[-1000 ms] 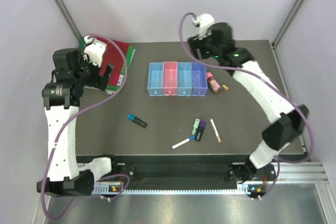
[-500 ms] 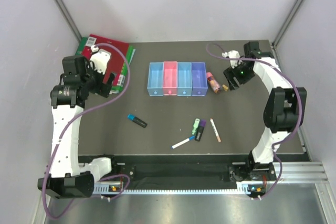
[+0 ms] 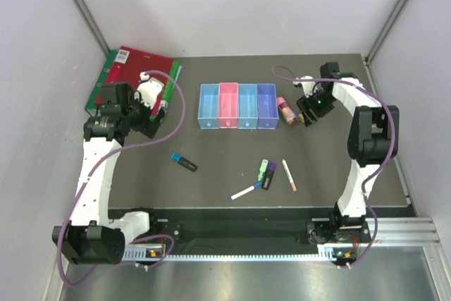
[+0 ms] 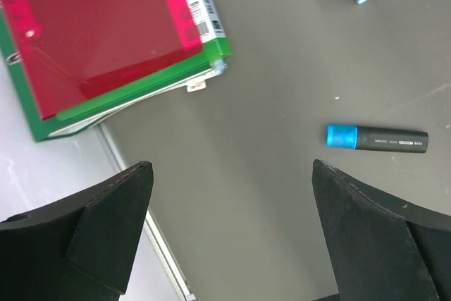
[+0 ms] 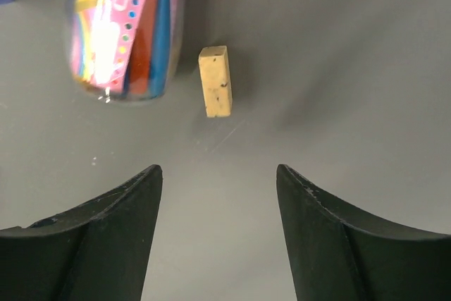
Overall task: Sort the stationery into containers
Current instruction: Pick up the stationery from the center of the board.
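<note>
The four joined bins (image 3: 237, 106) stand mid-table: light blue, pink, light blue, purple-blue. A pink-capped brown bottle (image 3: 286, 110) and a tiny tan block (image 3: 304, 118) lie right of them. My right gripper (image 3: 308, 112) hangs open just above the block (image 5: 215, 80), with the bottle (image 5: 127, 26) beside it. My left gripper (image 3: 149, 114) is open and empty by the binders. The blue-black highlighter (image 3: 184, 162) lies below it and shows in the left wrist view (image 4: 377, 139). A green marker (image 3: 263, 168), purple-black highlighter (image 3: 269, 175), white blue-capped pen (image 3: 246, 192) and thin pinkish pen (image 3: 289, 174) lie near the front.
Red and green binders (image 3: 134, 75) lie at the back left corner, also in the left wrist view (image 4: 106, 40). The table's left edge (image 4: 141, 223) runs under my left gripper. Purple cables loop from both arms.
Both arms have swung down toward the table. The right gripper moved from the back to just over the tan block. The left gripper moved down by the edge of the binders.
</note>
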### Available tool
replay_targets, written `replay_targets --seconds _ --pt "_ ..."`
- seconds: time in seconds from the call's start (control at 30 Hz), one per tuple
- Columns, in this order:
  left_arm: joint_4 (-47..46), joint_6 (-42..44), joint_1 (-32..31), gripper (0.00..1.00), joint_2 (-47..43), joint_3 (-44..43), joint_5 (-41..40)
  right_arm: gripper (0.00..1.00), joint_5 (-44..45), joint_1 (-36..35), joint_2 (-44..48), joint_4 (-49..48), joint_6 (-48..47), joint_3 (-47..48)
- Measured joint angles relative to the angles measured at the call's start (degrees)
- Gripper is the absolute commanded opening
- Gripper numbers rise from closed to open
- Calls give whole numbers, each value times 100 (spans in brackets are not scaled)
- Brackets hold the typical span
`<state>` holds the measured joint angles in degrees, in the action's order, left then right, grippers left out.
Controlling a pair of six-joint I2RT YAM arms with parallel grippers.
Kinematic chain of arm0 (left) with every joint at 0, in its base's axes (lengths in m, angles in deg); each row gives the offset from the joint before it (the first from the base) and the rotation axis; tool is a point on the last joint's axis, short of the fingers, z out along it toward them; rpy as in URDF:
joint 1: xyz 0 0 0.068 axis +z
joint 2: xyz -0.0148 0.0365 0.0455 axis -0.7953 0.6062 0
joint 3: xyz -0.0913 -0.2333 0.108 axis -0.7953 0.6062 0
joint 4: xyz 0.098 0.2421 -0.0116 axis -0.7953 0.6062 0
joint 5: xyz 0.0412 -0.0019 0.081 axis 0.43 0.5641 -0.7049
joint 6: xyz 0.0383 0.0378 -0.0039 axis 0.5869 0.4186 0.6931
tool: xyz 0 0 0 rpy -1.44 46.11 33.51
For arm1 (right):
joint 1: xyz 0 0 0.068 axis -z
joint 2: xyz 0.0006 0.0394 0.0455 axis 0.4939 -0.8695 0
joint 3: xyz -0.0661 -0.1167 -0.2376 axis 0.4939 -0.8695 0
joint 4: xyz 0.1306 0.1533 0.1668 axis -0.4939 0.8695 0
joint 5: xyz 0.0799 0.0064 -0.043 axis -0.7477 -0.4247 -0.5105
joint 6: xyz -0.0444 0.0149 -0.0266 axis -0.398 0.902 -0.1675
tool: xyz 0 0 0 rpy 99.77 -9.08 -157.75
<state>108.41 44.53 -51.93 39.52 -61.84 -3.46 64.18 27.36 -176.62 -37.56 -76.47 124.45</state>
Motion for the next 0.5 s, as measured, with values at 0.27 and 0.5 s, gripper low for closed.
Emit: replay_targets --seconds 0.27,0.5 --pt "-17 299 -411 99 31 146 96 63 61 -13 -372 -63 37 332" --pt "22 404 -977 99 17 225 76 63 149 -55 -581 -208 136 568"
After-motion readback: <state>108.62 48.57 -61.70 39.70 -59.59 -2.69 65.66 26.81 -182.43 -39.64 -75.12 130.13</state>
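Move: The small yellow block lies about 4 cm ahead of my right hand, 3 cm to its left and 3 cm below. The pencil jar is roughly 6 cm to the left of the block and 1 cm farther out. For my left hand, the blue-capped marker lies some 8 cm to the right, 5 cm back and 21 cm below; the leftmost blue tray is about 18 cm right and 20 cm ahead of that hand, 20 cm lower. Low over the table, I slide my right hand about 3 cm forward, sinking 1 cm, to come nearer the yellow block with the fingers still part-open and touching nothing. Meanwhile I swing my left hand some 5 cm to the right towards the blue-capped marker, easing down slightly and turning about 15 degrees clockwise, its fingers staying wide open. ##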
